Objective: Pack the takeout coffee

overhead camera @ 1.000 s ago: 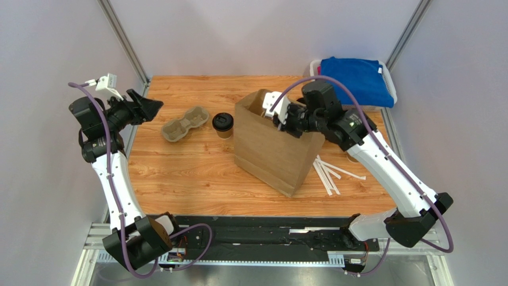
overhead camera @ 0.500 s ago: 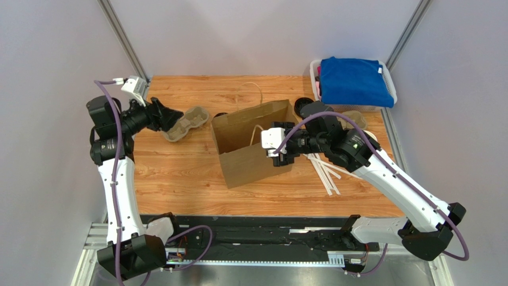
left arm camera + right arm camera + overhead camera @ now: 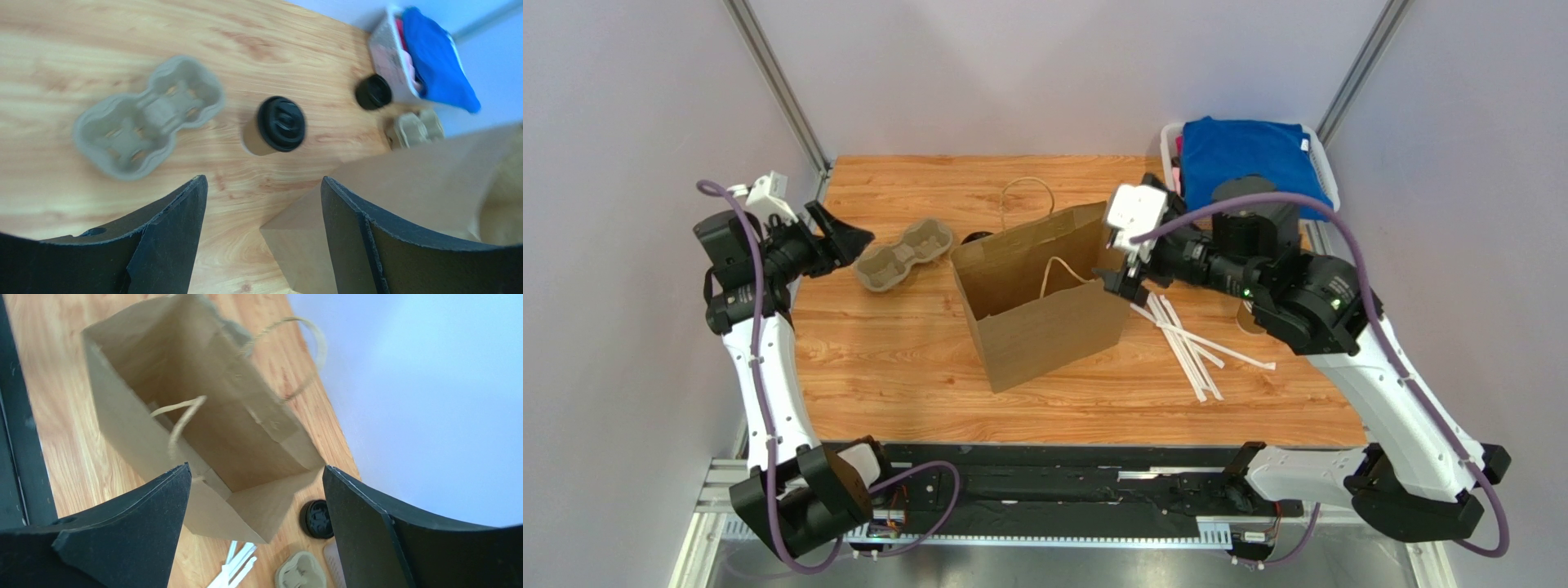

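The takeout coffee [image 3: 276, 124], a small brown cup under a black lid, stands on the wooden table between a pulp cup carrier [image 3: 147, 125] and the brown paper bag [image 3: 417, 202]. In the top view the bag [image 3: 1038, 306] stands upright with its mouth open and hides most of the cup. My left gripper [image 3: 263, 184] hangs open and empty above the table, short of the cup, beside the carrier [image 3: 903, 255]. My right gripper [image 3: 256, 470] is open and empty by the bag's right upper edge [image 3: 202, 422], apart from it.
A loose black lid [image 3: 316, 519] and a second pulp carrier [image 3: 301, 572] lie right of the bag. White straws [image 3: 1192, 343] are scattered at the front right. A white bin with blue cloth [image 3: 1253, 159] sits at the back right corner.
My right gripper opened, let go of the bag and drew back to the right. The bag went from tipped to upright, mouth open. My left gripper swung toward the carrier, then eased back.
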Controlling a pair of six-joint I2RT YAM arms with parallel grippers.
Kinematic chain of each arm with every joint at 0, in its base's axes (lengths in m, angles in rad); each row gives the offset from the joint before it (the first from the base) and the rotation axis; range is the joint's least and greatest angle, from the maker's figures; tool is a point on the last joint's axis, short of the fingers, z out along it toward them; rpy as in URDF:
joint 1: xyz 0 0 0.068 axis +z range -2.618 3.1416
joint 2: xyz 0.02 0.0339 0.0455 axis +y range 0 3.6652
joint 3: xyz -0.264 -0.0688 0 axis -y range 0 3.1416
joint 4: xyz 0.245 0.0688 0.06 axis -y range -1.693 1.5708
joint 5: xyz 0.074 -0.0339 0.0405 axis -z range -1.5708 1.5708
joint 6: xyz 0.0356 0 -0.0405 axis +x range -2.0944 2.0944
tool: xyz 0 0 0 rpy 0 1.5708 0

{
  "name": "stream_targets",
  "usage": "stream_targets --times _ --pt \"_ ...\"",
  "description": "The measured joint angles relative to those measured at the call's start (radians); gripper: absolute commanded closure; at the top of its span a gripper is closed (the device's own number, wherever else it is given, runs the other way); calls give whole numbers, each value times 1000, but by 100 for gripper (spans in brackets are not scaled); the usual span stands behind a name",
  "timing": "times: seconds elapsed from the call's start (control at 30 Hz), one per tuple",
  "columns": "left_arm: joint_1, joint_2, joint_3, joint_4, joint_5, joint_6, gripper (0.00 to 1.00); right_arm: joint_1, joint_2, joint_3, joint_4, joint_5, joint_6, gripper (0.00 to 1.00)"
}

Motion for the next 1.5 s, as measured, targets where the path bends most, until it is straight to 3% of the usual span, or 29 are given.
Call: stream_targets --times 0.13,0.37,0.53,0.77,0.97,1.4,1.5 --pt "74 19 -41 7 -86 -41 27 -129 34 92 8 35 154 18" --pt "142 176 -113 48 -162 -121 29 -344 291 291 -27 57 401 25" --pt "144 262 -152 82 -175 -173 28 -353 378 266 -98 30 487 27" --pt "144 314 -161 129 -175 -214 24 -353 366 192 -154 -12 529 35" --pt "144 339 -177 174 -175 -225 25 -353 352 133 -185 -43 547 41" --pt "142 559 -285 459 -126 -357 49 -353 336 117 -195 -80 589 45" --pt "134 619 -285 542 -119 -399 50 -353 336 117 -195 -80 596 46"
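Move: The empty two-cup tray lies about 14 cm ahead of the left hand, 1 cm to its right and some 26 cm below. From that hand the lidded cup is 12 cm ahead and 20 cm right, the paper bag level and 31 cm right. From the right hand the bag's middle is 11 cm ahead, 14 cm left and 26 cm below; straws lie 6 cm ahead and 13 cm right, the black lids 30 cm ahead and 8 cm right. The tray's near-left end is approached by the left hand, which sinks about 23 cm while swinging left and a little forward, turning counter-clockwise, tipping down and partly closing. At the bag's right-hand rim, the right hand arcs forward and right, then sinks and draws back slightly to about 10 cm below its start; it turns clockwise, tips down some 40 degrees, half closes and halts there. ##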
